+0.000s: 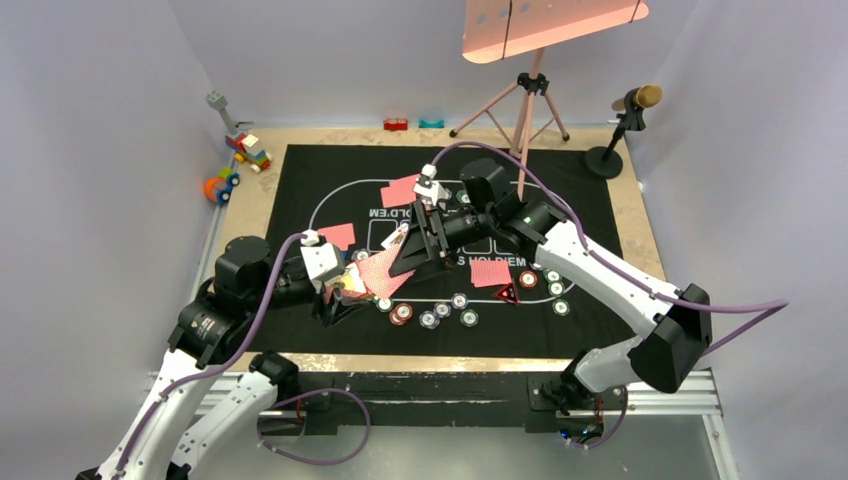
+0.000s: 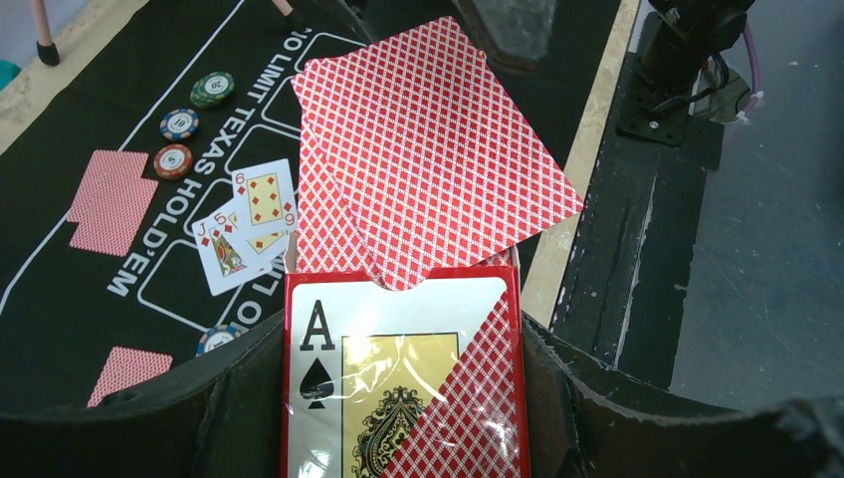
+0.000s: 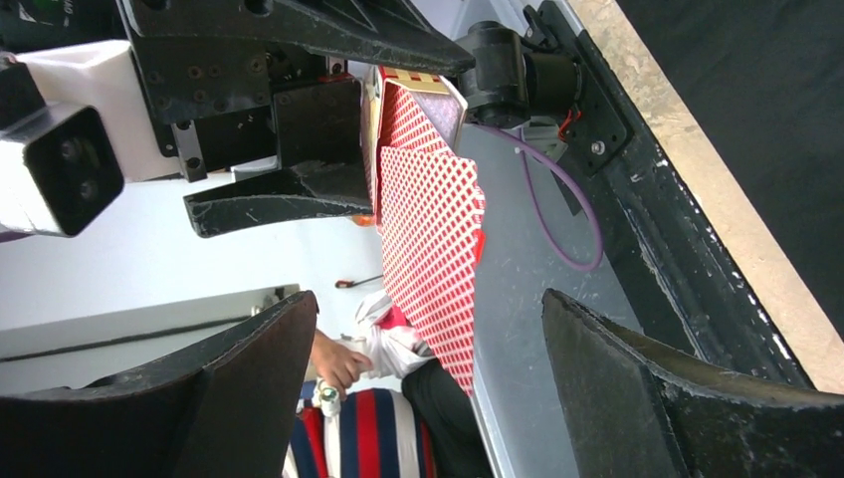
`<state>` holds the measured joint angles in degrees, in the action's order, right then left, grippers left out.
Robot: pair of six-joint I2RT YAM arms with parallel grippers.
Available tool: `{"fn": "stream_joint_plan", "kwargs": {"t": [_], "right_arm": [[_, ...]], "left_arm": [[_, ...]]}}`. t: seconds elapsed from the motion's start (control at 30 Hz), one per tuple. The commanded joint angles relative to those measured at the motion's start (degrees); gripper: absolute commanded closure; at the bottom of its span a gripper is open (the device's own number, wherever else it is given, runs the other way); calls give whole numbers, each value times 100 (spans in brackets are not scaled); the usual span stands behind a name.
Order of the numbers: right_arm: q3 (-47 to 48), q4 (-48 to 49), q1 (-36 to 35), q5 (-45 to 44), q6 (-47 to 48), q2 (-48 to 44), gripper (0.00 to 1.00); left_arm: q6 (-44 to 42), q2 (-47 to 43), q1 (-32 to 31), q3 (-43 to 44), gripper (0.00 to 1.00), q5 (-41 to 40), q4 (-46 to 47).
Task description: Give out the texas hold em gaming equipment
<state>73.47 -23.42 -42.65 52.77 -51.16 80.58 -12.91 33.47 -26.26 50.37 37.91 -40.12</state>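
Note:
My left gripper is shut on a red card box with an ace of spades on its face. Pink-backed playing cards stick fanned out of the box's open end. In the top view the box hangs over the mat's near-left part. My right gripper stands open with the tip of the fanned cards between its fingers, which do not touch them. Several poker chips and a red triangular marker lie on the mat. Face-up cards lie beside three chips.
The black printed mat carries face-down cards. Toy blocks sit at the far left off the mat. A pink tripod stand and a microphone stand at the back right.

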Motion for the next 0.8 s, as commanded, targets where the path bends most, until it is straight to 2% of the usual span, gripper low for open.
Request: {"fn": "stream_joint_plan", "kwargs": {"t": [0.0,0.1,0.37,0.77], "right_arm": [[70,79,-238,-439,118,-74,11],[80,-119,-248,-642,200,-138,18],[16,-274,-246,-914,208,-313,47],[334,-605,-213,-1112,381,-358,61]], "left_arm": [[71,-30,51,135,97,69,344],[65,-49,51,138,97,75,330],[86,-60,60,143,97,84,351],[87,-87,68,179,97,90,314]]}}
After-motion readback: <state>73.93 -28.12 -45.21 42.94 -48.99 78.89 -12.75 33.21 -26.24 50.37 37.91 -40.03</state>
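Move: The loose card jutting from the card box lies with its middle about 4 cm to the right hand's left, 1 cm back and 2 cm below. The box is some 11 cm left of that hand, 4 cm back and 3 cm lower. On the mat, roughly 22 cm below, the face-up cards lie 5 cm ahead and 1 cm left, the red chips 10 cm back and 1 cm left. From the left hand, the loose card is about 8 cm right, 4 cm ahead and 1 cm up. Down by about 1.5 cm the right hand settles around the free corner of the jutting card, edging just under 1 cm left and then back right while the wrist turns slightly clockwise and tilts, some 5 degrees. Its wide-open fingers close to about half that gap, one over the card's face and the other beneath. The left hand keeps its hold on the box, still. ##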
